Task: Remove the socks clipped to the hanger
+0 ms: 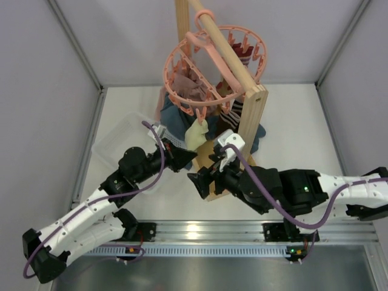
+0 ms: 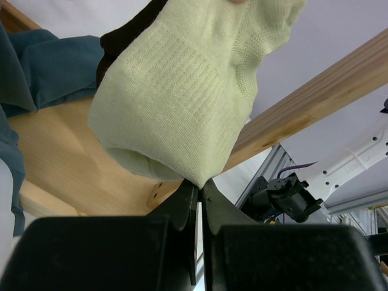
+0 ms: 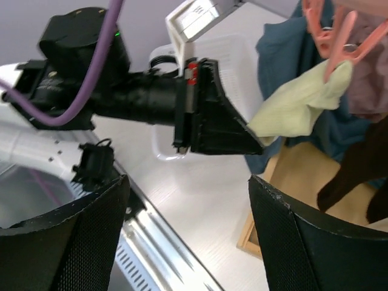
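The salmon-pink round hanger [image 1: 215,66] hangs from the wooden rack's top bar. A pale cream sock [image 1: 197,134] dangles from one of its pink pegs [image 3: 330,36]. My left gripper [image 2: 200,182] is shut on the sock's lowest tip [image 2: 182,91], seen from the side in the right wrist view [image 3: 297,103]. A dark brown sock [image 3: 357,163] hangs behind it. A dark red striped sock [image 1: 233,112] hangs by the rack post. My right gripper [image 3: 188,182] stands open and empty, higher than the left gripper [image 1: 191,156], apart from the socks.
The wooden rack frame [image 1: 251,115] stands mid-table on a flat wooden base [image 2: 73,157]. A blue-grey cloth [image 1: 173,118] and a dusty-pink garment [image 3: 370,79] also hang there. A clear plastic bin [image 1: 121,142] sits to the left, behind my left arm.
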Action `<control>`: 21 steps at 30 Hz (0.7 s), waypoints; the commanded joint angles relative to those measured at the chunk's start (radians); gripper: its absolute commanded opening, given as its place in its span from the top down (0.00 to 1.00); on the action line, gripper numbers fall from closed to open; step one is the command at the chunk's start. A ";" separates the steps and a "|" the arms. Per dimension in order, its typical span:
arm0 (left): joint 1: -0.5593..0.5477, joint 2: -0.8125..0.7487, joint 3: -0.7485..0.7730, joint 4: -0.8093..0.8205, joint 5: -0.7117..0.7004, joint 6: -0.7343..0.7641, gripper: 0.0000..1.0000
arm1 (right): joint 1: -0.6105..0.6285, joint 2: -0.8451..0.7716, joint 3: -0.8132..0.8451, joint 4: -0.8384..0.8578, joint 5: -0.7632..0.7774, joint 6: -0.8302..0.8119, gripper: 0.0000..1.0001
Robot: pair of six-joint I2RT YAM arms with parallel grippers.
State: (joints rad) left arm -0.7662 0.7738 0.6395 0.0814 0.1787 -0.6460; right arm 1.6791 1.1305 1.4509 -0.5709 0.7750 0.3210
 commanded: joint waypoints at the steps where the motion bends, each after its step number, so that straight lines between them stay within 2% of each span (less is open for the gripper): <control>1: 0.004 -0.042 0.019 -0.028 0.005 0.019 1.00 | 0.004 0.099 0.110 0.082 0.216 -0.076 0.23; 10: 0.005 -0.071 0.032 -0.069 0.001 0.011 1.00 | -0.228 0.287 0.342 -0.017 0.147 -0.065 0.24; 21: 0.005 -0.103 0.029 -0.077 -0.012 -0.003 1.00 | -0.354 0.354 0.378 -0.020 0.107 -0.088 0.29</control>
State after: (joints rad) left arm -0.7654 0.6823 0.6395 0.0006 0.1646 -0.6491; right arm 1.3674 1.4593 1.7798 -0.5938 0.9020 0.2543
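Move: The right gripper goes for the pink clip gripping the pale sock, about 17 cm ahead of it, 2 cm to its left and 2 cm higher. The sock's held end is about 7 cm ahead, 4 cm left and 6 cm lower. The striped sock hangs 11 cm right of the clip, level with it; the wooden post is 14 cm ahead of the right hand and 13 cm right. From the left gripper, the clip is about 10 cm ahead, 2 cm right and 8 cm higher. Bring the right gripper forward about 12 cm, quickly at first and easing off, rising slightly, up to the clip over the pale sock; let it drift left early, then partly back. Turn it some 25 degrees clockwise on the way and keep the fingers wide open, short of the clip. With the left, keep the sock's end pinched and draw it a centimetre or two back and left. ##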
